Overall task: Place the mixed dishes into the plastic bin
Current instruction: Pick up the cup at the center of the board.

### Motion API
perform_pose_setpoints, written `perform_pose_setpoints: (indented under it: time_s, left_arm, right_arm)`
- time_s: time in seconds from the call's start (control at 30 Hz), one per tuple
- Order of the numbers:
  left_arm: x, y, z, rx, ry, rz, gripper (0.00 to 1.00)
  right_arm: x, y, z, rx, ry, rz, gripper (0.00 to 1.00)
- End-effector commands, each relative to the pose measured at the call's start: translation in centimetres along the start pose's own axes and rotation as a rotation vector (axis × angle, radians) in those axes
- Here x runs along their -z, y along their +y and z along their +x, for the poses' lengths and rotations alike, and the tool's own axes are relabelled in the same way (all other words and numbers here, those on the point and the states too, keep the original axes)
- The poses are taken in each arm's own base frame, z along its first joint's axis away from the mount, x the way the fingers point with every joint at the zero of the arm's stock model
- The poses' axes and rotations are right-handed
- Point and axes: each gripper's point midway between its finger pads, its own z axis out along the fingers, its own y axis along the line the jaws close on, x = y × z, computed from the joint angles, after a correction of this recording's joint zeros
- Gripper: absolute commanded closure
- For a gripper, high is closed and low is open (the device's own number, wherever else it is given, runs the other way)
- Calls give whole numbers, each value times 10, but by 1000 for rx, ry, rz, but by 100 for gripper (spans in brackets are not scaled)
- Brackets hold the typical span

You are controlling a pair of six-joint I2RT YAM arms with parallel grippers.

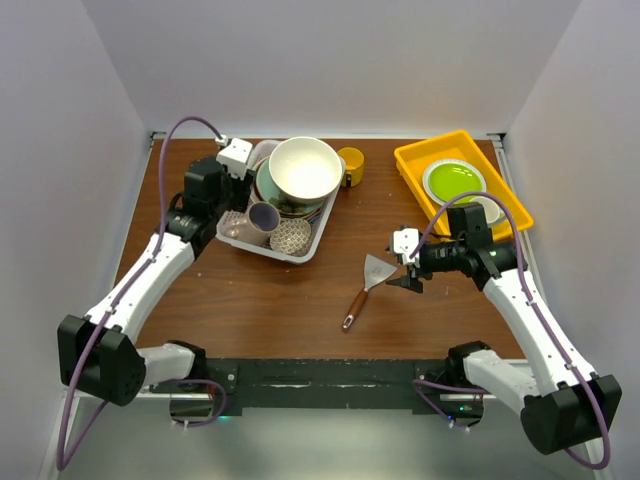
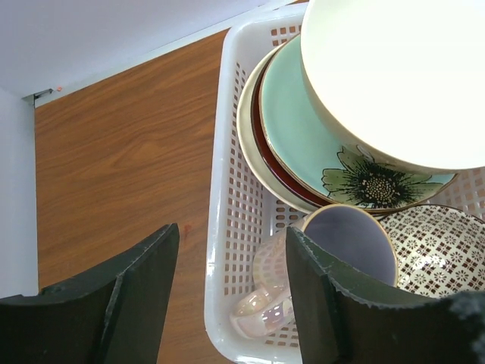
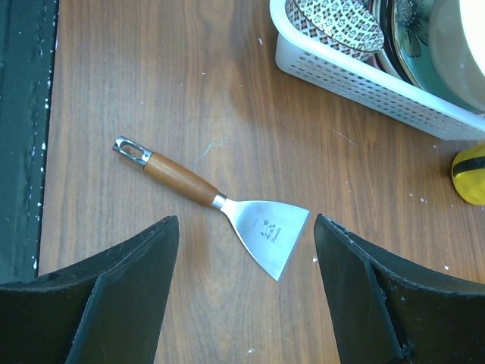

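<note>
The white plastic bin (image 1: 312, 240) holds stacked plates, among them a pale green flowered plate (image 2: 318, 144). A large cream bowl (image 1: 305, 168) sits on top of the stack. A purple-lined cream mug (image 2: 350, 241) lies on its side in the bin beside a small patterned bowl (image 2: 439, 243). My left gripper (image 2: 231, 280) is open. It hovers well above the bin's left wall (image 2: 220, 227), with its fingers higher than the mug and nothing gripped. A yellow mug (image 1: 351, 165) stands on the table right of the bin. My right gripper (image 3: 246, 288) hangs open above bare wood.
A wooden-handled metal spatula (image 3: 227, 203) lies on the table just beyond my right fingers. A yellow tray (image 1: 500, 195) at the back right holds a lime-green plate (image 1: 453, 180). White walls enclose the table on three sides.
</note>
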Motion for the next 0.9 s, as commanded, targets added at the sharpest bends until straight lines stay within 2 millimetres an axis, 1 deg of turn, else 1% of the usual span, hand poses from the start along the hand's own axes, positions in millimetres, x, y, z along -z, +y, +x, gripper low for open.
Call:
perform_pose_setpoints:
  time_s: [0.0,0.07,0.1,0.23,0.3,0.33,0.37,0.43,0.53,0.57,0.6,0.63,0.67,0.73,0.77,0.8,0.83,0.87]
  left_arm:
    - [11,8,-19,45,-88,-32,34]
    - [14,9,-18,52,-95,-35,31]
    - [19,10,-23,59,-119,-38,29]
    - [30,14,-23,79,-156,-59,21]
    - [37,15,-24,86,-181,-62,19]
    - [38,15,-20,90,-181,-64,17]
    - [43,16,-23,94,-199,-66,16]
    - [47,16,-23,101,-216,-64,14]
    - [53,15,-18,110,-228,-61,12]
    - [57,15,-18,113,-238,-61,12]
    - [58,15,-17,115,-243,-60,12]
    - [59,13,-14,119,-241,-55,11]
    - [62,14,-15,122,-254,-53,11]
    - [63,12,-8,129,-251,-50,11]
    - [66,12,-8,131,-259,-50,11]
    - [67,12,-7,133,-262,-50,11]
    - [66,11,-1,133,-252,-48,10]
    - [68,11,0,136,-258,-49,10]
  right_arm:
    - [-1,1,-6,10,-37,-6,24]
    - [-1,0,-6,9,-39,-3,24]
    - [-1,0,-5,3,-38,-3,24]
    - [-1,-2,-5,-6,-39,2,23]
    - [-1,-3,-5,-9,-40,6,23]
    - [-2,-3,-5,-16,-40,6,23]
    - [-1,-5,-5,-17,-42,14,23]
    - [-3,-5,-4,-34,-42,16,23]
    - [-4,-9,-3,-61,-45,30,23]
    - [-5,-13,-4,-60,-50,42,23]
    - [-6,-13,-2,-89,-49,45,23]
    - [-6,-16,-3,-100,-52,51,23]
    - [-7,-21,-5,-98,-59,66,23]
    - [-8,-28,-4,-154,-54,87,23]
    - [-8,-36,-7,-152,-64,110,23]
    - [-8,-41,-10,-200,-69,125,23]
    - [-10,-48,-8,-228,-64,139,22]
    - [-11,-57,-12,-234,-74,158,23]
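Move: The yellow cup stands about 26 cm ahead of my open right hand, 7 cm to its left and 14 cm lower. The spatula lies some 4 cm left of that hand and 2 cm back, 18 cm down; the white bowl is about 10 cm left of the cup and 4 cm nearer me. From my left hand, the cup is roughly 9 cm ahead, 21 cm right and 17 cm below. I draw my empty left hand back about 5 cm, away from the white bowl, drifting slightly left and lifting a couple of centimetres as its fingers open wider and tip up some 10 degrees. Late on, I start my right hand forward about 2 cm towards the yellow cup, fingers still open and swinging slightly clockwise. ##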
